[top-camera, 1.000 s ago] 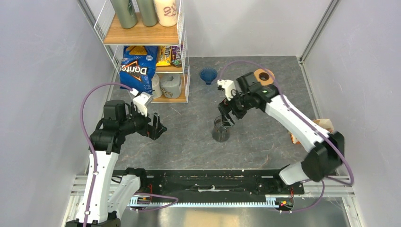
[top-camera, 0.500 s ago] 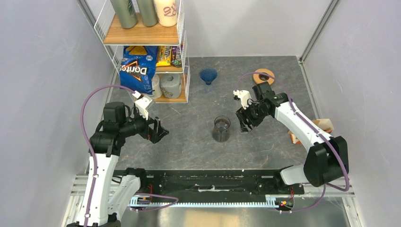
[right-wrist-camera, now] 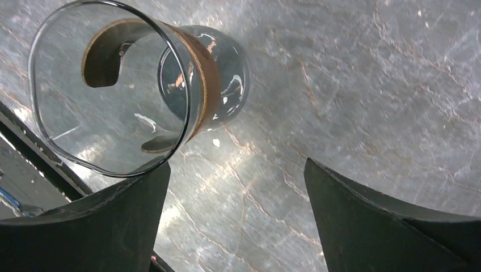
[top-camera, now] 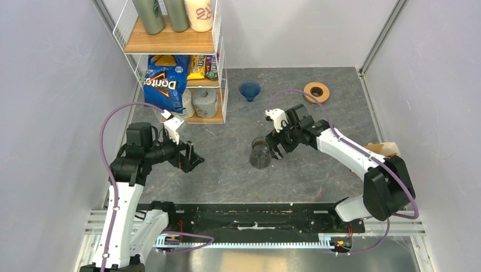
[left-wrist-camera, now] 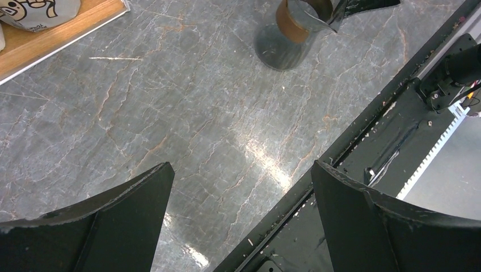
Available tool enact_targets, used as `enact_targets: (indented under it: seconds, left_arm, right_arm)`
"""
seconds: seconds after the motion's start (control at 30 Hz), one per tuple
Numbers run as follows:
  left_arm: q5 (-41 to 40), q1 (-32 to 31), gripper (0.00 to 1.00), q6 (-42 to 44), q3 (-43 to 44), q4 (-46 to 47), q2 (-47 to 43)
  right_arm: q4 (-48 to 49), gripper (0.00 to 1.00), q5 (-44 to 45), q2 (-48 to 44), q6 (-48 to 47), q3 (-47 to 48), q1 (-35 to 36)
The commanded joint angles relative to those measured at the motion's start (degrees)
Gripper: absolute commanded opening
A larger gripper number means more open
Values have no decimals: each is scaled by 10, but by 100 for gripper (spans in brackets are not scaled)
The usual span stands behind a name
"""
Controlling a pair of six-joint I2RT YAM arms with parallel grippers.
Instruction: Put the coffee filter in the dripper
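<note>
The dripper point(top-camera: 249, 90), a dark blue cone, stands at the back of the table, clear of both arms. The light-brown coffee filter point(top-camera: 379, 148) shows at the right edge, partly hidden behind the right arm. My right gripper point(top-camera: 273, 149) is open and empty, right beside a glass carafe with a brown band point(top-camera: 260, 154). In the right wrist view the gripper point(right-wrist-camera: 236, 164) has its left finger point(right-wrist-camera: 113, 215) at the carafe's rim point(right-wrist-camera: 187, 113). My left gripper point(top-camera: 190, 158) is open and empty over bare table, as the left wrist view point(left-wrist-camera: 241, 165) also shows.
A tan wooden ring point(top-camera: 316, 92) lies at the back right. A wire shelf point(top-camera: 221, 68) with a chip bag point(top-camera: 164, 82), snacks and bottles stands at the back left. The carafe also shows in the left wrist view point(left-wrist-camera: 295, 28). A black rail point(top-camera: 249, 218) runs along the near edge.
My right gripper swung away to the right of the carafe, then came back left against it. The carafe has shifted slightly left. The left arm barely moved.
</note>
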Motion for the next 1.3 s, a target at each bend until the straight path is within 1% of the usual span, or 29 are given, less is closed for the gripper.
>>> enact_targets:
  seconds: [0.0,0.23,0.37,0.57,0.67,0.77,0.9,1.07,1.17,1.27]
  left_arm:
    - [7,1,100,-16,-4,34,2]
    - [-6,1,100,-27,-22,60,1]
    - [-11,1,100,-38,-34,80,3]
    - [-8,1,100,-38,-39,85,10]
    - [-10,0,100,-41,-51,98,9]
    - [-2,-1,100,-39,-59,111,14]
    - [17,-4,100,-29,-64,133,40]
    - [46,-8,100,-24,-64,151,60]
    - [49,-8,100,-23,-67,157,56]
    - [49,-8,100,-24,-66,156,47]
  right_arm:
    - [76,97,24,8,45,2,31]
    - [106,97,43,29,91,14,69]
    - [120,97,55,64,107,36,89]
    - [139,97,89,104,120,78,117]
    - [151,97,99,120,144,93,127]
    - [148,97,104,140,152,113,138]
    - [136,97,72,145,146,121,148]
    - [102,97,-7,97,56,113,142]
    - [70,97,-52,81,12,135,111]
    - [48,97,-124,80,7,172,60]
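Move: The glass carafe stands about 7 cm to the left of my right hand and roughly level with it front to back, its middle some 3 cm lower. The blue dripper sits about 27 cm ahead and 11 cm left of that hand; the tape roll is some 28 cm ahead and 19 cm to its right. From my left hand the carafe is about 22 cm right, 10 cm ahead and 16 cm below. With my right fingers kept wide open I sweep about 11 cm to the left, dipping slightly and easing a little forward and back again, shoving the carafe along the table; then I lift a couple of centimetres, turning the hand some 10 degrees counter-clockwise. My empty, open left hand eases about 3 cm forward and 3 cm down towards the carafe. ##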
